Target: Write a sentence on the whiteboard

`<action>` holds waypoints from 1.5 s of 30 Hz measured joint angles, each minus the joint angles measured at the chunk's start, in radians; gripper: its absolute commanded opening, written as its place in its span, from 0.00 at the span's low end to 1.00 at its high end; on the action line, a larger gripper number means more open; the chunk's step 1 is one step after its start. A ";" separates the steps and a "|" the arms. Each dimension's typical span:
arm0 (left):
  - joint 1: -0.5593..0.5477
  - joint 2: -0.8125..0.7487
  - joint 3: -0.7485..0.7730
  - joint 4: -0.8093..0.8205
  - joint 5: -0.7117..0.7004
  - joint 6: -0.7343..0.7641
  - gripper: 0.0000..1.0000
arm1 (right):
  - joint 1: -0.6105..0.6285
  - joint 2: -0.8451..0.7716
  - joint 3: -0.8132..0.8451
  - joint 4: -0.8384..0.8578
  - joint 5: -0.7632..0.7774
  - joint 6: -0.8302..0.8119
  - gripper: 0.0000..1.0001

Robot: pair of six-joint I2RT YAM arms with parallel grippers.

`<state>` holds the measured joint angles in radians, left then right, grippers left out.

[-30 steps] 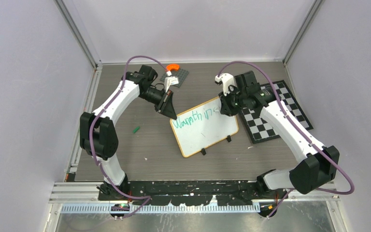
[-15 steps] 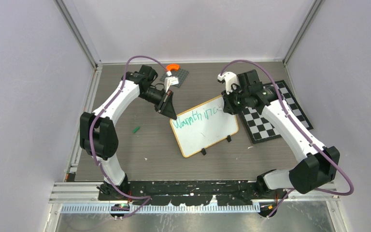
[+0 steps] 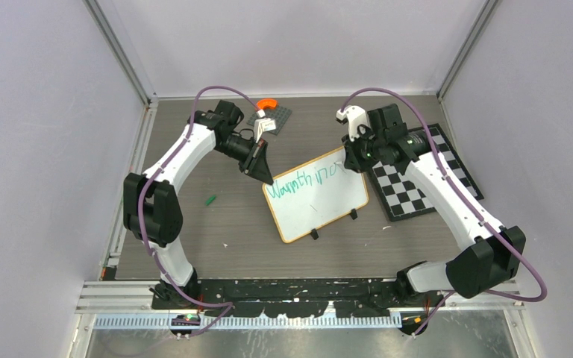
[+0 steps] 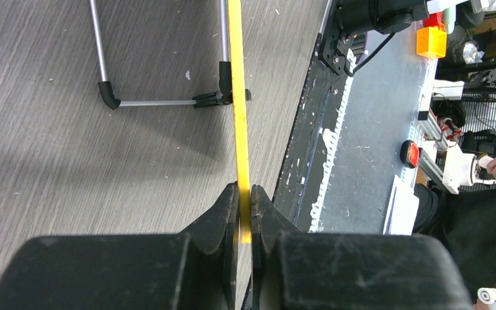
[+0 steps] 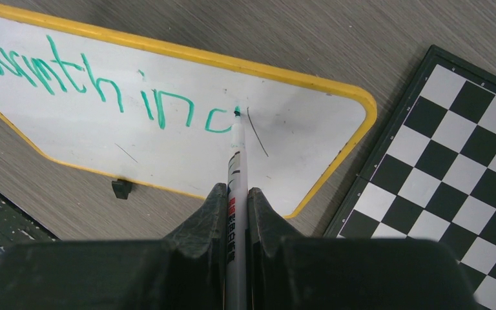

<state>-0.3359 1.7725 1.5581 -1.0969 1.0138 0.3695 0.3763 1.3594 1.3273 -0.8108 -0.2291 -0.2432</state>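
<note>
The whiteboard [image 3: 321, 200], yellow-framed, stands tilted on its wire stand [image 4: 161, 102] mid-table. My left gripper [image 3: 265, 177] is shut on the frame's edge [image 4: 236, 97] at the board's left corner; the jaws pinch the thin yellow strip. My right gripper [image 5: 236, 194] is shut on a white marker [image 5: 235, 161]. The marker's green tip touches the board at the end of the lettering. The sentence [image 5: 97, 84] reads "Warmth in" in green, followed by a partly drawn round letter. In the top view the right gripper [image 3: 355, 159] hangs over the board's upper right part.
A black-and-white checkerboard [image 3: 427, 177] lies right beside the board's right edge [image 5: 465, 181]. A small green cap [image 3: 210, 200] lies on the table to the left. At the back a dark plate [image 3: 277, 115] carries an orange piece [image 3: 268, 103].
The right gripper has shifted the marker slightly right and up, adding to the stroke of the letter after "in". The left arm has held still.
</note>
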 measured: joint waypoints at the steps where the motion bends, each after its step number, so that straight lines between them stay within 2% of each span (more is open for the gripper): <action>1: 0.000 0.000 0.000 0.000 0.000 0.000 0.00 | 0.000 0.000 -0.005 0.002 0.000 -0.001 0.00; 9: 0.000 0.001 0.000 -0.003 -0.005 0.000 0.00 | -0.001 0.000 -0.062 -0.021 0.012 -0.021 0.00; 10: 0.000 0.001 0.000 -0.003 -0.005 0.000 0.02 | -0.001 0.000 -0.062 -0.021 0.014 -0.022 0.00; 17: -0.005 0.001 0.000 0.000 -0.002 -0.005 0.40 | 0.000 0.000 0.016 -0.092 -0.036 -0.038 0.00; 23: -0.011 -0.002 -0.006 0.032 -0.003 -0.039 0.56 | 0.021 -0.010 0.089 -0.140 -0.104 -0.018 0.00; 27: -0.010 -0.029 -0.062 0.108 -0.003 -0.084 0.65 | 0.031 -0.025 0.089 -0.163 -0.148 0.012 0.00; 32: -0.009 -0.072 -0.144 0.201 -0.004 -0.146 0.69 | 0.054 -0.077 0.054 -0.128 -0.227 0.061 0.00; 39: -0.009 -0.096 -0.205 0.292 0.002 -0.201 0.69 | 0.172 -0.135 -0.143 -0.014 -0.325 0.112 0.00; 42: -0.011 -0.096 -0.213 0.308 0.002 -0.212 0.66 | 0.205 -0.130 -0.216 0.036 -0.327 0.130 0.00; 45: -0.018 -0.095 -0.213 0.325 0.002 -0.220 0.56 | 0.230 -0.128 -0.243 0.082 -0.325 0.139 0.00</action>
<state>-0.3534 1.6775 1.3453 -0.7715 1.0153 0.1493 0.6060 1.2316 1.0847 -0.7292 -0.5545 -0.1040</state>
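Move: At the pen tip, some 4 cm ahead, 4 cm left and 6 cm below the right hand, is the unfinished last letter. The whiteboard's middle lies about 2 cm back, 10 cm left and 11 cm down, and its lower left corner 12 cm back, 20 cm left and 20 cm down. The left hand has the upper left corner between its fingers, with the whiteboard's middle roughly 1 cm ahead, 14 cm right and 9 cm lower. Drawing the marker about 3 cm down the slanted whiteboard at the last letter, the right hand then lifts off and swings some 12 cm back and 8 cm left, rising in an arc before sinking towards the lower left corner, turning counter-clockwise and keeping its grip. Meanwhile the left fingers open wide and release the upper left corner, that hand easing down and right a little over 1 cm. ##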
